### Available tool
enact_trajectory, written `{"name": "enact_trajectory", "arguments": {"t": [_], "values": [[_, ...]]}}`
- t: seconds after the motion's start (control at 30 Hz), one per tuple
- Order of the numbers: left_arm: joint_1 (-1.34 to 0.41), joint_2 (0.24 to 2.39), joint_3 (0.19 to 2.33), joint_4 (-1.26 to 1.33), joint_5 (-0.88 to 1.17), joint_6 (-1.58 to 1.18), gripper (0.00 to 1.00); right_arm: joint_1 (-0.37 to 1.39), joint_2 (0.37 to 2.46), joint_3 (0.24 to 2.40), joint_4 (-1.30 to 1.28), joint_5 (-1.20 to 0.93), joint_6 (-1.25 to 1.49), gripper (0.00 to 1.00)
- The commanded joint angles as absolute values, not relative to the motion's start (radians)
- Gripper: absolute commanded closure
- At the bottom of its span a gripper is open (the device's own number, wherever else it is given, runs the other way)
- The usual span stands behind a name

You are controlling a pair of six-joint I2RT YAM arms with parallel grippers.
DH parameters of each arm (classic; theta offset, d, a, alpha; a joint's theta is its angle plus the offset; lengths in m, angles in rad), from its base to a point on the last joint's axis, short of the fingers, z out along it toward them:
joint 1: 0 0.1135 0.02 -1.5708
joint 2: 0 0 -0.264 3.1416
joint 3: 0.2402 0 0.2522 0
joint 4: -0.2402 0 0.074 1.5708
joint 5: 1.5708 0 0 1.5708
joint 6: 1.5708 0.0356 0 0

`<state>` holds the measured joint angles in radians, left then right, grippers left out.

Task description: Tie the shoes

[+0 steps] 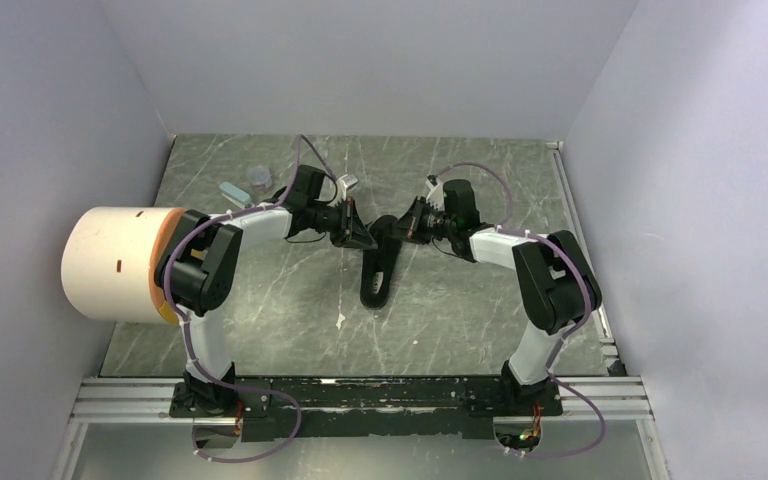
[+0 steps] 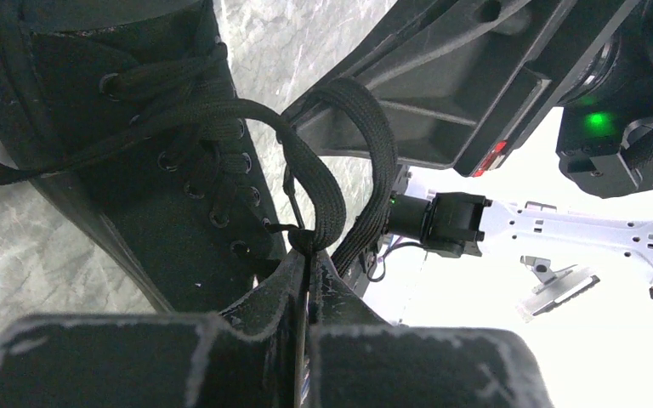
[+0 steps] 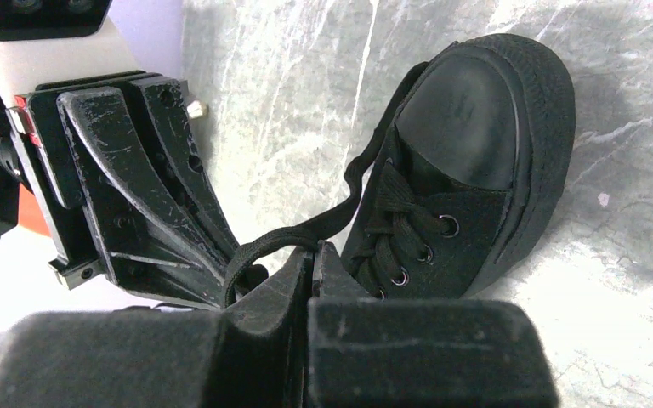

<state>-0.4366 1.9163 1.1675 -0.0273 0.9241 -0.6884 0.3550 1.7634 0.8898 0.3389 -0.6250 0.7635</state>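
Observation:
One small all-black shoe (image 1: 378,272) lies mid-table, toe toward the back wall. Both grippers meet over its laced part. My left gripper (image 1: 359,236) is shut, and its tips (image 2: 310,248) pinch a loop of the black lace (image 2: 333,183) that rises from the shoe's eyelets (image 2: 189,189). My right gripper (image 1: 401,228) is also shut, its tips (image 3: 313,252) closed on a lace loop (image 3: 259,249) that runs back to the shoe (image 3: 476,161). The two grippers almost touch, with the left gripper's fingers (image 3: 127,183) filling the left side of the right wrist view.
A large white roll with an orange end (image 1: 112,263) lies at the left edge by the left arm's elbow. A light blue piece (image 1: 232,192) and a round lid (image 1: 259,178) sit at the back. A white scrap (image 1: 340,321) lies on the marble top. Walls enclose three sides.

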Motion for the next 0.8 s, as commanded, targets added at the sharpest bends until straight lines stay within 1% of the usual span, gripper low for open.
{"name": "enact_trajectory", "arguments": {"t": [0.0, 0.3, 0.43, 0.63, 0.77], "values": [[-0.434, 1.919, 1.174, -0.007, 0.954, -0.689, 0.95, 0.376, 1.789, 0.905, 0.379, -0.641, 0.776, 1.0], [-0.434, 1.922, 1.171, -0.008, 0.958, -0.695, 0.95, 0.422, 1.833, 0.922, 0.375, -0.679, 0.799, 1.0], [-0.434, 1.927, 1.185, -0.019, 0.952, -0.681, 0.95, 0.423, 1.794, 0.875, 0.358, -0.699, 0.805, 1.0], [-0.433, 1.934, 1.194, -0.035, 0.953, -0.668, 0.95, 0.423, 1.797, 0.885, 0.282, -0.787, 0.752, 1.0], [-0.431, 1.943, 1.22, -0.108, 0.934, -0.61, 0.95, 0.419, 1.82, 0.911, 0.21, -0.836, 0.692, 1.0]]}}
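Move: The left fingers, shut on the lace over the shoe, lie about 4 cm to the right hand's left and 4 cm back from it, roughly level. The shoe's middle is 5 cm back, 2 cm left and some 5 cm below the right hand, which also pinches lace. From the left hand, the held lace is right at its fingertips. The right hand, still pinching lace, swings left and slightly down, then back about 5 cm towards the still left fingertips. ##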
